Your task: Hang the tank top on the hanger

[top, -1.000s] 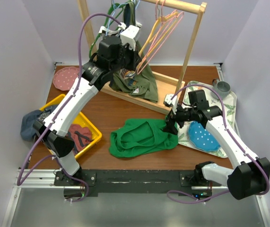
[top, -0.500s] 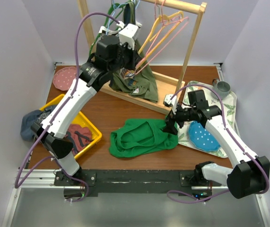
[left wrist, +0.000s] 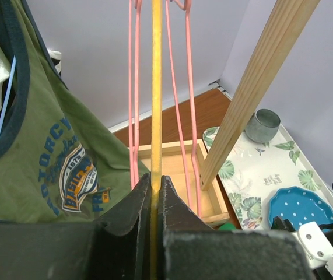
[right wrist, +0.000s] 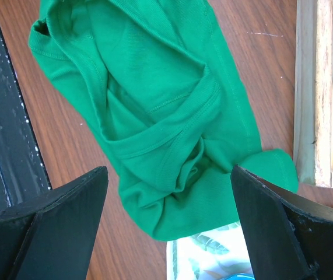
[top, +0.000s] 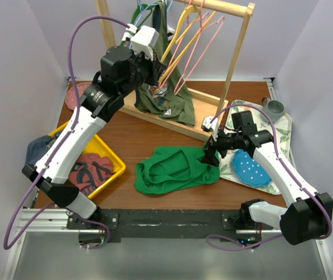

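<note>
The bright green tank top (top: 175, 169) lies crumpled on the wooden table, its right end touching the leaf-print tray. In the right wrist view the tank top (right wrist: 154, 116) lies directly below my right gripper (right wrist: 169, 169), which is open with nothing between its fingers. From above, the right gripper (top: 210, 153) hovers over the top's right end. The thin yellow-orange hanger (top: 174, 45) hangs from the rack's rail. My left gripper (top: 158, 80) is shut on the hanger's lower bar. In the left wrist view that hanger (left wrist: 156, 87) runs straight up from between the closed left gripper (left wrist: 153, 178).
A wooden clothes rack (top: 236, 55) stands at the back with pink hangers (top: 200, 41) and an olive printed top (top: 169, 102). At the left sit a yellow bin (top: 111, 160) of cloths and a grey-blue cloth (top: 37, 150). At the right, the leaf tray (top: 274, 125) holds a blue plate (top: 251, 169).
My left arm has risen and drawn back to the left, lifting the yellow hanger's lower end so that it swings up beside the pink hangers. The right arm and the tank top have not moved.
</note>
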Controlling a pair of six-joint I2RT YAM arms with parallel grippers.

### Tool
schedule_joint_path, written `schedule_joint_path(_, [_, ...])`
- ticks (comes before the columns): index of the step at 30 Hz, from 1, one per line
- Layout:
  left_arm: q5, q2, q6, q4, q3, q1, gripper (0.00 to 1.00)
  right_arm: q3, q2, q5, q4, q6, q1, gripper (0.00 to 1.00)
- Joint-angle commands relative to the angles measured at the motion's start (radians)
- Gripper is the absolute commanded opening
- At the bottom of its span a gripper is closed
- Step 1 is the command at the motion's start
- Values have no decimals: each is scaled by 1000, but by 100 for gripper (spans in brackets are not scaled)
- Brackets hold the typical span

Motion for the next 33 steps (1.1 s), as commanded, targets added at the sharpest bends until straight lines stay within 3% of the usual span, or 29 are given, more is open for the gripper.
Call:
schedule_joint_path(1, [7,-49,1,104,-18,-3,0,20,1,-24,-2,-15,-4,91])
schedule_joint_path(6, [35,-110,18,97,-90,-2,0,19,2,-18,-2,-15,-4,91])
schedule_joint_path(21, [75,-475,46,216,-518,-3,0,25,8,-47,-45,-73,-13,91])
schedule_joint_path(33, [15,-831,58,122,-833,0,0,61,-45,-110,-144,-214,-19,91])
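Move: The left hand grips the yellow hanger high by the rack; the green tank top it is meant for lies on the table roughly 45 cm below, some 10 cm back and 7 cm to the right. The pink hangers hang about 14 cm ahead and 10 cm right at hand height, the olive tank top about 18 cm straight ahead, 12 cm lower. From the open right hand, the green tank top is about 4 cm ahead, 11 cm left and 15 cm down. Back towards the robot and to its left, the left arm draws the yellow hanger away from the rack and the pink hangers, some 14 cm back and 9 cm left, gathering speed and sinking about 6 cm on the way. Its closed fingers keep their pinch and the wrist hardly turns. The right hand stays open beside the green tank top, easing back only a centimetre or so late on. ##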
